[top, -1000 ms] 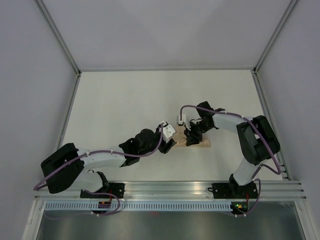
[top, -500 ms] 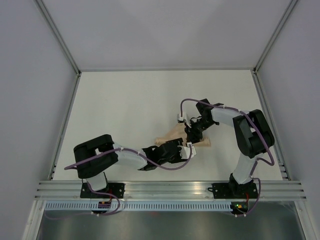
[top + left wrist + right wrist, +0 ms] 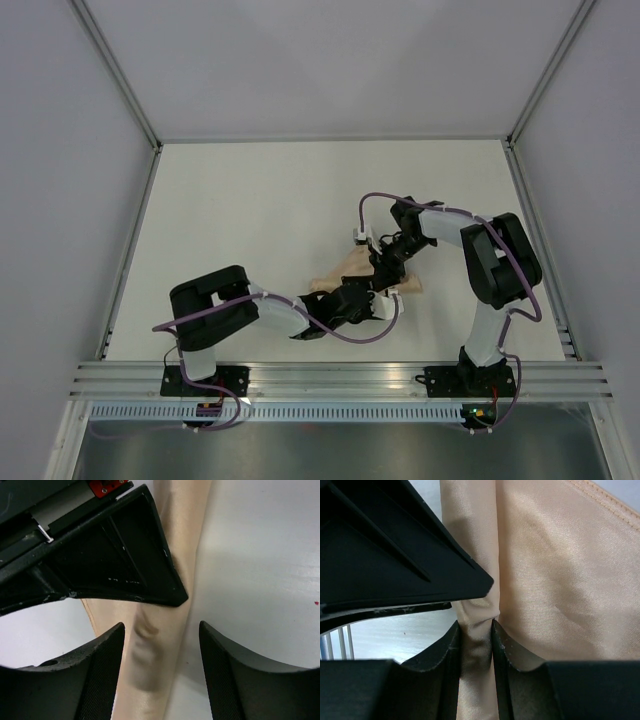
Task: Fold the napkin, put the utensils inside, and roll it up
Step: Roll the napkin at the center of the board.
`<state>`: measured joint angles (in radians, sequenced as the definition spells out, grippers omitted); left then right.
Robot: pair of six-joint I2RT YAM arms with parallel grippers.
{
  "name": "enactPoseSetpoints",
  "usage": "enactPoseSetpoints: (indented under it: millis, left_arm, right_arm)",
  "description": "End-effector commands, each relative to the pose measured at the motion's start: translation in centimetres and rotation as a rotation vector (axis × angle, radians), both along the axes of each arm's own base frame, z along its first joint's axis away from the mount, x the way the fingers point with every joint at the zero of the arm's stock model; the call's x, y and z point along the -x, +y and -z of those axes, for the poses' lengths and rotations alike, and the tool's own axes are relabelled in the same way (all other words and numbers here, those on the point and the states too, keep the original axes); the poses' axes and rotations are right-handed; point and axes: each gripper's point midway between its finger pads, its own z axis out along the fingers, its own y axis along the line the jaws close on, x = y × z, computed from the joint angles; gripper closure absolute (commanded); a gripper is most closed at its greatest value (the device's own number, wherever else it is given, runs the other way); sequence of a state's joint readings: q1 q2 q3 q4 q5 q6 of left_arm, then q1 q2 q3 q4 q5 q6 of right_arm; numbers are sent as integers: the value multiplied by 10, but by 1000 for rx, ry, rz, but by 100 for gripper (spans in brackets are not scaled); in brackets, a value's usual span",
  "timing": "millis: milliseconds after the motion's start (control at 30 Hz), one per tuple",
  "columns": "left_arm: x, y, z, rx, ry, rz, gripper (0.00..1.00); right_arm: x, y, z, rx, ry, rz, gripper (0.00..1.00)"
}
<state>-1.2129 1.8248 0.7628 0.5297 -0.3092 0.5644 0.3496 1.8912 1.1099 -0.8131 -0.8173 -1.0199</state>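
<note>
The peach napkin (image 3: pixel 335 275) lies folded near the table's middle, with one edge rolled into a narrow tube (image 3: pixel 150 680). My right gripper (image 3: pixel 474 630) is shut on that rolled part, its jaws pinching the cloth (image 3: pixel 560 580) between them. My left gripper (image 3: pixel 160 630) is open and straddles the same roll just beside the right gripper's black finger (image 3: pixel 125 555); its pads stand apart from the cloth. In the top view the left gripper (image 3: pixel 378 300) and right gripper (image 3: pixel 385 270) meet over the napkin. The utensils are hidden.
The white table (image 3: pixel 250 210) is bordered by metal rails at the left (image 3: pixel 135 250) and right (image 3: pixel 535 240) and by a slotted rail along the near edge (image 3: pixel 340 375). Purple cables loop off both arms.
My left arm has swung from the napkin's left end round to its near side, and its gripper has come up against the right gripper and opened wider. The right gripper keeps its pinch.
</note>
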Motion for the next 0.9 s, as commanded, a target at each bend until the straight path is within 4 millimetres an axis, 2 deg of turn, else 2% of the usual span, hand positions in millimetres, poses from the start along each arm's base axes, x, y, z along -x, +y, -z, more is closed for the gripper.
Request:
enactPoseSetpoints:
  millis: [0, 100, 233, 500, 567, 600, 700, 867]
  left_arm:
    - [2, 8, 24, -120, -6, 28, 35]
    - [5, 10, 34, -137, 29, 33, 37]
    - [12, 11, 48, -158, 91, 48, 49]
    - [31, 8, 64, -143, 243, 56, 90]
    - [36, 7, 66, -129, 307, 68, 98]
    - [39, 6, 67, -116, 334, 65, 98]
    - [42, 4, 64, -71, 408, 60, 98]
    - [56, -1, 63, -2, 558, 99, 98]
  right_arm:
    - [31, -36, 35, 188, 100, -72, 90]
    - [30, -39, 33, 204, 102, -78, 91]
    - [27, -41, 32, 212, 109, -74, 91]
    - [25, -41, 32, 210, 104, -54, 88]
    - [23, -42, 33, 217, 88, -40, 78]
    - [23, -42, 32, 217, 77, -33, 68]
    - [16, -41, 28, 210, 24, 3, 49]
    - [2, -37, 13, 170, -73, 77, 37]
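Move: The napkin's rolled edge runs left-right under both hands. It lies between the left hand's open fingers, about 1 cm below and 1 cm right of that hand's point, and right in the grip of the right hand. The still-flat flap lies about 5 cm ahead and 2 cm left of the left hand. The roll's right end sticks out some 8 cm to the right of the right hand and about 1 cm nearer the base. The napkin's roll passes from one grip to the other: the left fingers sink about 1.5 cm, close on it and pinch it, easing some 2.5 cm right and slightly back while tipping 15 degrees or so steeper. The right hand, still gripping, draws the roll about 1 cm back towards the base and drifts right, then opens its fingers late, easing further back and just lifting. ##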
